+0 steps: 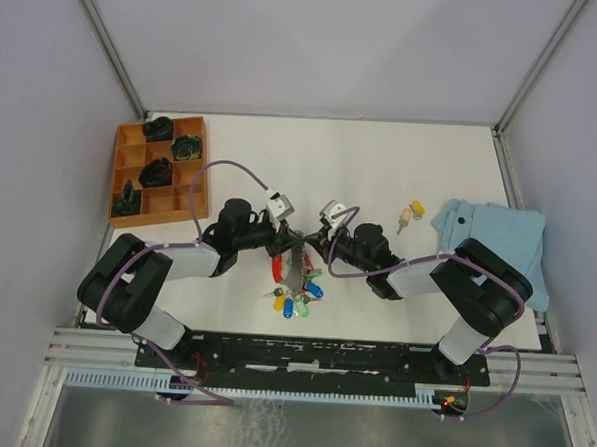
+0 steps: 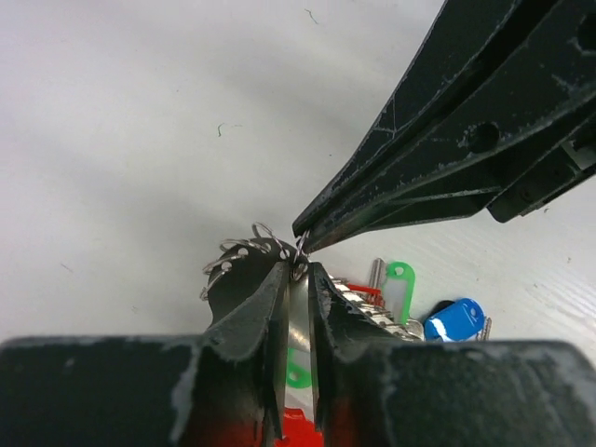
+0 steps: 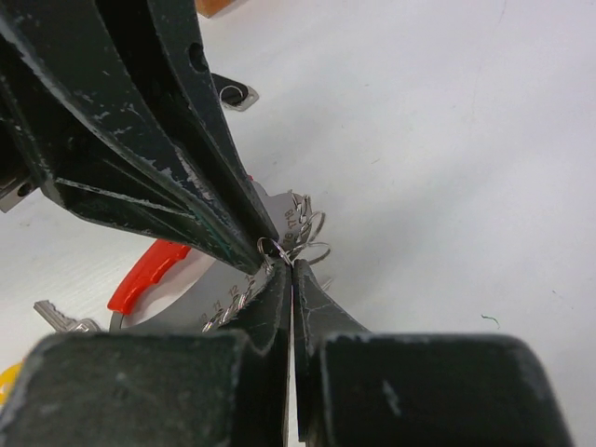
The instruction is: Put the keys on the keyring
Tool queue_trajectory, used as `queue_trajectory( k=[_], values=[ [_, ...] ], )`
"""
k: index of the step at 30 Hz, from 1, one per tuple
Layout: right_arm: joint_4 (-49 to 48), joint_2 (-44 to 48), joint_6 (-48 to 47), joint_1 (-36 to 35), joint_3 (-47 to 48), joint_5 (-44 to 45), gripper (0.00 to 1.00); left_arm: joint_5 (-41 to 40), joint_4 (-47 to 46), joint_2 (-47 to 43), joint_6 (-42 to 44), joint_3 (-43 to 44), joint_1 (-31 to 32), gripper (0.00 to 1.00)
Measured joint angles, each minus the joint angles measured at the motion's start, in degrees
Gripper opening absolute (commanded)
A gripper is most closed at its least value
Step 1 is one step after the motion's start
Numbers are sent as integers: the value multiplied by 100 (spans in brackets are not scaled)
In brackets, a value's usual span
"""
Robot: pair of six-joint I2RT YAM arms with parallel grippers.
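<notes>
Both grippers meet tip to tip over the keyring [image 1: 293, 271], a grey numbered plate [image 3: 209, 284] edged with small wire rings and carrying a red strap [image 3: 149, 277]. My right gripper [image 3: 291, 264] is shut, pinching one small ring at the plate's rim. My left gripper [image 2: 298, 271] faces it with a narrow gap between its jaws, and the same small ring lies at its tips. Several keys [image 1: 296, 300] with coloured tags hang below the plate, among them a blue one [image 2: 456, 318] and a green one [image 2: 399, 284]. A yellow-tagged key [image 1: 411, 215] lies apart on the right.
An orange divided tray [image 1: 157, 168] holding dark pieces stands at the back left. A light blue cloth [image 1: 498, 239] lies at the right edge.
</notes>
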State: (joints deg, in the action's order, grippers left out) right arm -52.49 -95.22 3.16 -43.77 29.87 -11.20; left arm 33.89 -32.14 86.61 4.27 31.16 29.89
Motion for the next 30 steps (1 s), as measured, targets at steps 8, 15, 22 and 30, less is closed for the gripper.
queue_trajectory(
  k=[8, 15, 22, 30],
  values=[
    [-608, -203, 420, 0, -48, -4, 1, 382, -1397, -9, -608, -704, -334, 31],
    [-933, -319, 649, 0, -48, -37, 1, 675, -2490, 20, -1084, -1016, -533, 34],
    [-1095, -407, 822, 11, -48, -142, 1, 721, -2981, 114, -1217, -1071, -584, 35],
    [-1180, -407, 951, 39, -48, -297, 1, 723, -3213, 306, -1309, -1088, -713, 35]
  ],
)
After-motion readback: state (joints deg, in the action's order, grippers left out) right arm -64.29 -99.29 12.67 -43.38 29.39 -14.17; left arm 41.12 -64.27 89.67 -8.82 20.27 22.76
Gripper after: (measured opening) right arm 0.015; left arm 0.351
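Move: The ring end of the keyring lies right at both hands: about 1 cm back of and 1 cm below the left fingertips, and about 1 cm back, 1 cm left and 1 cm below the right ones, which already pinch a ring there. From the left hand, the red handle lies some 8 cm back, 4 cm left; from the right, the green key lies about 8 cm back, 2 cm right, and the right-hand blue key 11 cm back, 2 cm right. All three are roughly 5 cm lower. Up and to its left, about 3.5 cm in all, the left hand draws clear of the pinched ring. Its slightly parted fingers open to about a third and tip up some 15 degrees, ending either side of the keyring's ring end. The right hand keeps its shut pinch on the ring and follows more slowly, up and left about 2 cm, its fingertips tilting up. ##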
